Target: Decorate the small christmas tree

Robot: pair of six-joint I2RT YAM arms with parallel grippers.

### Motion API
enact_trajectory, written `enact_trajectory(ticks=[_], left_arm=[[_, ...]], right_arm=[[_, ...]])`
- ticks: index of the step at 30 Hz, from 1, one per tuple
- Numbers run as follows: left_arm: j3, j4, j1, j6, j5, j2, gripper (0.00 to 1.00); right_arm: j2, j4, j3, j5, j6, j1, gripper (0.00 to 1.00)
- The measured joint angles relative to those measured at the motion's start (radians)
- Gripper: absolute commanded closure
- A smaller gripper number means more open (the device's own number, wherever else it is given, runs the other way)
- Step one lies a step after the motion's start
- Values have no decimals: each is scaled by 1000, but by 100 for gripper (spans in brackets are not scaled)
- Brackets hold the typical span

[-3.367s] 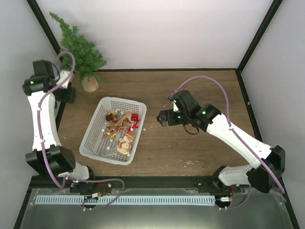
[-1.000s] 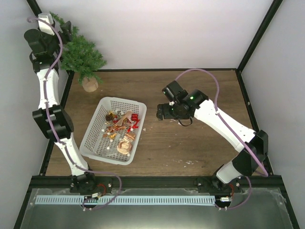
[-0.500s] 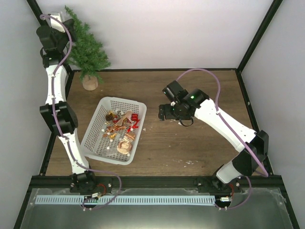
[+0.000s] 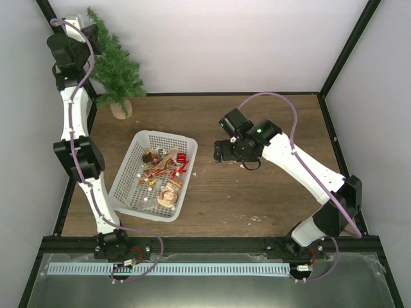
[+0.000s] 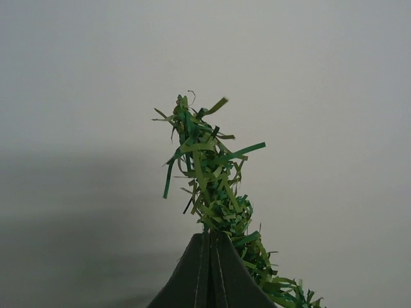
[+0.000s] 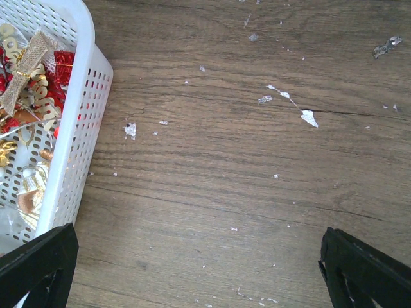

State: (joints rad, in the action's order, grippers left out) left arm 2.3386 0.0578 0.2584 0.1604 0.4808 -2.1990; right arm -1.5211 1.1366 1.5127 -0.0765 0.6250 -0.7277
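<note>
The small christmas tree (image 4: 117,69), dark green and bristly on a round tan base (image 4: 121,109), stands at the table's far left corner. My left gripper (image 4: 95,31) is up by the tree's tip and shut on it. In the left wrist view the jaws (image 5: 209,235) are pressed together, with the green tip (image 5: 205,160) sticking out above them against the white wall. My right gripper (image 4: 218,153) hovers open over bare wood just right of the basket, its dark fingers (image 6: 359,263) wide apart with nothing between them.
A white perforated basket (image 4: 128,154) sits left of centre, holding several red, gold and white ornaments (image 4: 164,172); its wall (image 6: 77,128) shows in the right wrist view. Small white flecks (image 6: 308,118) litter the wood. Black frame posts (image 4: 347,45) rise at the back corners.
My left gripper has shut on the tree's tip. The tree swung from leaning left to nearly upright, and its base shifted slightly toward the back. The right arm's elbow has shifted, but its gripper has stayed nearly in place.
</note>
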Motion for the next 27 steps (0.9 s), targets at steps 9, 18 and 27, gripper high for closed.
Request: enact_trajectory(ticks=[9, 18, 27], left_arm=[[0, 0, 8, 0, 21, 0, 75], [0, 0, 9, -4, 35, 0, 49], [10, -16, 10, -27, -8, -6, 34]], right_arm=[[0, 0, -1, 0, 0, 0, 4], [-2, 0, -1, 0, -3, 0, 4], [-8, 0, -1, 1, -6, 0, 4]])
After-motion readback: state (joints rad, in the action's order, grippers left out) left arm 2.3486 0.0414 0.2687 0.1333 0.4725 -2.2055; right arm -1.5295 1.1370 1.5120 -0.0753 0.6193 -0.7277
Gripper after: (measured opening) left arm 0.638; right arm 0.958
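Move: Just ahead of the shut left fingers stands the upper part of the christmas tree, its middle some 4 cm ahead, level sideways and about 4 cm above. The tree's pot is roughly 3 cm back, 3 cm to the right and 42 cm below this hand; the ornament basket lies about 35 cm back, 18 cm right and 43 cm down. From the right hand, the tree's upper part is about 39 cm ahead, 41 cm left and 30 cm up. Staying in place high at the tree's upper part, still pointing forward with no real wrist turn, the left hand opens its fully shut fingers to well over half, freeing the foliage they seemed to pinch. Only at the end does it drift left, by not quite 1 cm. ##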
